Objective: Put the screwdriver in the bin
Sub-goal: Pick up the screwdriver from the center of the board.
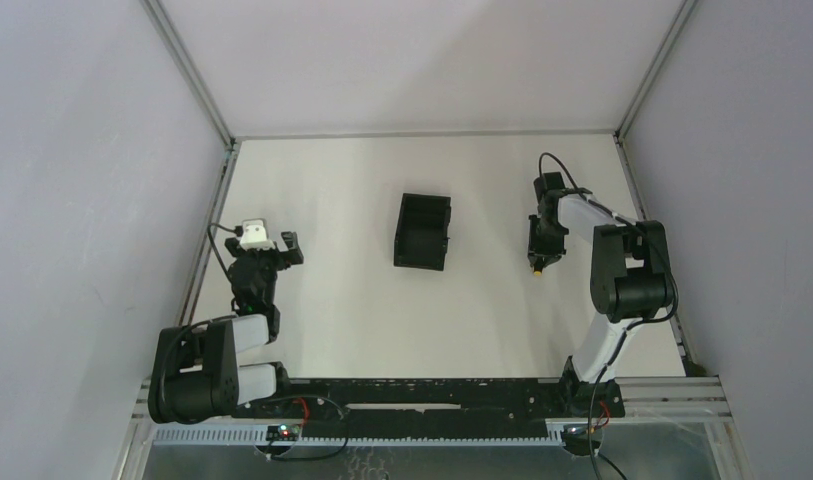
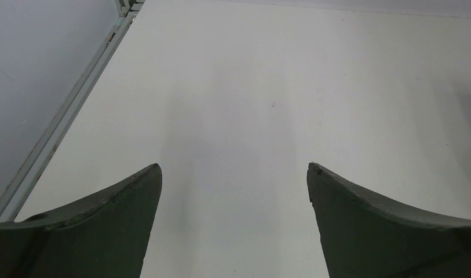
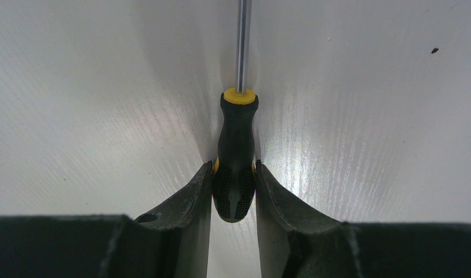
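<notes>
The screwdriver has a black and yellow handle and a thin metal shaft pointing away from the wrist camera; it is low over the white table. My right gripper is shut on the butt end of its handle, a finger pressed on each side. From above, the right gripper is right of the bin, with a bit of orange screwdriver showing at its tip. The bin is a black open-topped box in the middle of the table. My left gripper is open with nothing between its fingers, far left of the bin.
Grey walls with metal frame rails border the white table on the left, back and right. The arm bases sit on a black rail at the near edge.
</notes>
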Robot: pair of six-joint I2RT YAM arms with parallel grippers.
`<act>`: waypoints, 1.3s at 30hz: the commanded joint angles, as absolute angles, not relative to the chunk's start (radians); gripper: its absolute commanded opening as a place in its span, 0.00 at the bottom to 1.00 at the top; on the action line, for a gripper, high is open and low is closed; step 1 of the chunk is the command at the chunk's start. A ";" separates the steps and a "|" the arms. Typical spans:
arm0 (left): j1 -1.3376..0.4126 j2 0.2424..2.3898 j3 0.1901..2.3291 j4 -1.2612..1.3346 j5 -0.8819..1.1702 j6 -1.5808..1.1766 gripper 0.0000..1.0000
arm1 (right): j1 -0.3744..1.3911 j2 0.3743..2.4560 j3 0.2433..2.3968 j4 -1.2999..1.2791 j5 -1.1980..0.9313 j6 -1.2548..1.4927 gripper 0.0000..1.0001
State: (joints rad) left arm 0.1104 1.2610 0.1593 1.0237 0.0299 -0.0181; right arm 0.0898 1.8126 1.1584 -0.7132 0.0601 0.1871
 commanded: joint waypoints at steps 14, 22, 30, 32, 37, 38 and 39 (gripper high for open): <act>0.107 1.255 0.169 1.095 0.030 -0.003 1.00 | 0.120 1.733 1.168 -0.751 0.067 0.203 0.00; 0.106 1.254 0.170 1.095 0.030 -0.003 1.00 | 0.135 1.691 1.192 -0.787 0.079 0.216 0.00; 0.106 1.255 0.169 1.095 0.029 -0.003 1.00 | 0.161 1.664 1.248 -0.846 0.074 0.227 0.00; 0.106 1.254 0.169 1.095 0.029 -0.003 1.00 | 0.165 1.655 1.268 -0.865 0.079 0.232 0.00; 0.106 1.255 0.169 1.095 0.030 -0.003 1.00 | 0.178 1.640 1.343 -0.934 0.108 0.252 0.00; 0.106 1.254 0.169 1.095 0.030 -0.003 1.00 | 0.183 1.639 1.358 -0.950 0.115 0.258 0.00; 0.106 1.255 0.170 1.095 0.030 -0.003 1.00 | 0.186 1.638 1.373 -0.963 0.122 0.264 0.00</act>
State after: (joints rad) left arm 0.1104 1.2610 0.1593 1.0237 0.0299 -0.0181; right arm 0.1703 1.6974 1.2934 -0.8886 0.0795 0.2207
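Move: Between the right hand's closed fingers lies the screwdriver, gripped by the butt end of its handle and still flat on the board; its middle is about 5 cm ahead, neither left nor right of the hand. The bin stands roughly 29 cm to this hand's left and 5 cm farther out, its middle some 3 cm higher. From the idle left hand the bin lies about 36 cm right, 2 cm ahead and 6 cm lower. Keeping its pinch on the screwdriver's handle, fingers still pointing down, the right hand rises from the board, slowly at first and faster towards the end, about 6.5 cm in all. It drifts some 2.5 cm left towards the bin as it climbs, with hardly any turn of the wrist. ##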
